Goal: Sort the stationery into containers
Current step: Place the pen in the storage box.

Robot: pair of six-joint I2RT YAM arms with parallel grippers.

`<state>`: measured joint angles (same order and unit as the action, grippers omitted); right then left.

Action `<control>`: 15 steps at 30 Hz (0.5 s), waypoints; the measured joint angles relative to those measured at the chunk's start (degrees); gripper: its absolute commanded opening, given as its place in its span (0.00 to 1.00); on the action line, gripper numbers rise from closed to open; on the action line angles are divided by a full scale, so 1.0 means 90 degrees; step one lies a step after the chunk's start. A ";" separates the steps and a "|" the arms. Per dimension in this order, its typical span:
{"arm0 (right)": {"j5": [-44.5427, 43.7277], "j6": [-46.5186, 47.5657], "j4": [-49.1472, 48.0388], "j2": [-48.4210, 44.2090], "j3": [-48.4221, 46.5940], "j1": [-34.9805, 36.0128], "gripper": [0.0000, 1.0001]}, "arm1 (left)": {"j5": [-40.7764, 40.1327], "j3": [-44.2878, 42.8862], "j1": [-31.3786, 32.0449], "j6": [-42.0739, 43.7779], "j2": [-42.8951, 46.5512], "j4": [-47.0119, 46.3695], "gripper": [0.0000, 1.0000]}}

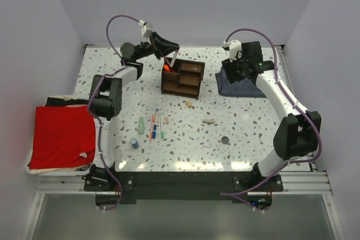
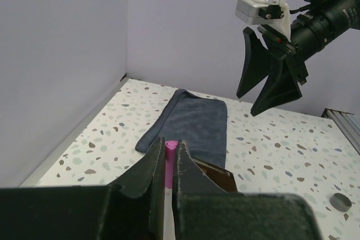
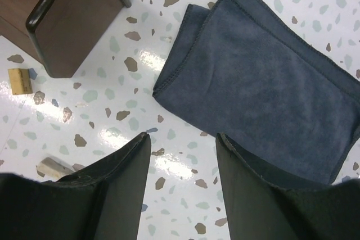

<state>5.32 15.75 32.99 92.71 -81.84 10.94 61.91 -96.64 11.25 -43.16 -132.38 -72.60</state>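
Note:
My left gripper [image 1: 170, 54] [image 2: 170, 145] is shut on a thin pink pen [image 2: 170, 158], whose pink end pokes out between the fingertips. It hangs over the back left corner of the dark brown wooden organizer [image 1: 183, 77] [image 2: 219, 173]. An orange highlighter [image 1: 167, 67] stands in that corner. My right gripper [image 1: 233, 67] [image 3: 183, 139] is open and holds nothing, above the table at the cloth's near edge. On the table lie several pens [image 1: 157, 121], a pale green tube [image 1: 141, 122], a blue cylinder [image 1: 135, 143], a dark disc [image 1: 225, 139] and tan bits [image 1: 189, 104] [image 3: 21, 81].
A folded blue-grey cloth [image 1: 242, 85] [image 3: 264, 77] lies right of the organizer under the right wrist. A red cloth [image 1: 61, 136] sits on a tray off the table's left edge. Walls close the back and sides. Another tan bit [image 1: 208, 121] lies mid-table.

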 measured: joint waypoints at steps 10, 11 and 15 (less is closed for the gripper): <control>-0.0007 0.0090 0.0053 0.0350 -0.0117 0.0289 0.54 | -0.0083 0.0134 -0.0053 -0.0024 -0.0233 -0.0034 0.20; -0.0007 0.0090 0.0056 0.0393 -0.0153 0.0304 0.54 | -0.0087 0.0172 -0.0078 -0.0024 -0.0233 -0.0066 0.21; -0.0005 0.0087 0.0056 0.0522 -0.0282 0.0325 0.54 | -0.0078 0.0350 -0.0185 0.0012 -0.0233 -0.0070 0.35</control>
<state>5.28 16.53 33.50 97.41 -84.38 13.87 61.21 -93.49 9.58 -43.05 -134.47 -73.23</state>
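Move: The left gripper already holds the pen by its pink end, the shaft hanging into the mouth of the storage box's rear-left compartment, whose middle is about 12 cm below, 2 cm left and 1 cm back. The orange marker standing in it is some 3 cm back, 4 cm left and 10 cm down; the open shelves lie 6 cm right, 4 cm back, 18 cm down. From the right gripper that compartment is roughly 25 cm left, 8 cm ahead and 5 cm lower. Lower the left gripper about 4 cm, easing barely a centimetre forward, so the pen goes down into the box's rear-left compartment. Midway, begin opening the fingers to roughly a quarter and let go of the pen while still sinking, drifting slightly left at the end. Meanwhile bring the empty right gripper about 3 cm left and down towards the box, fingers kept half open. ##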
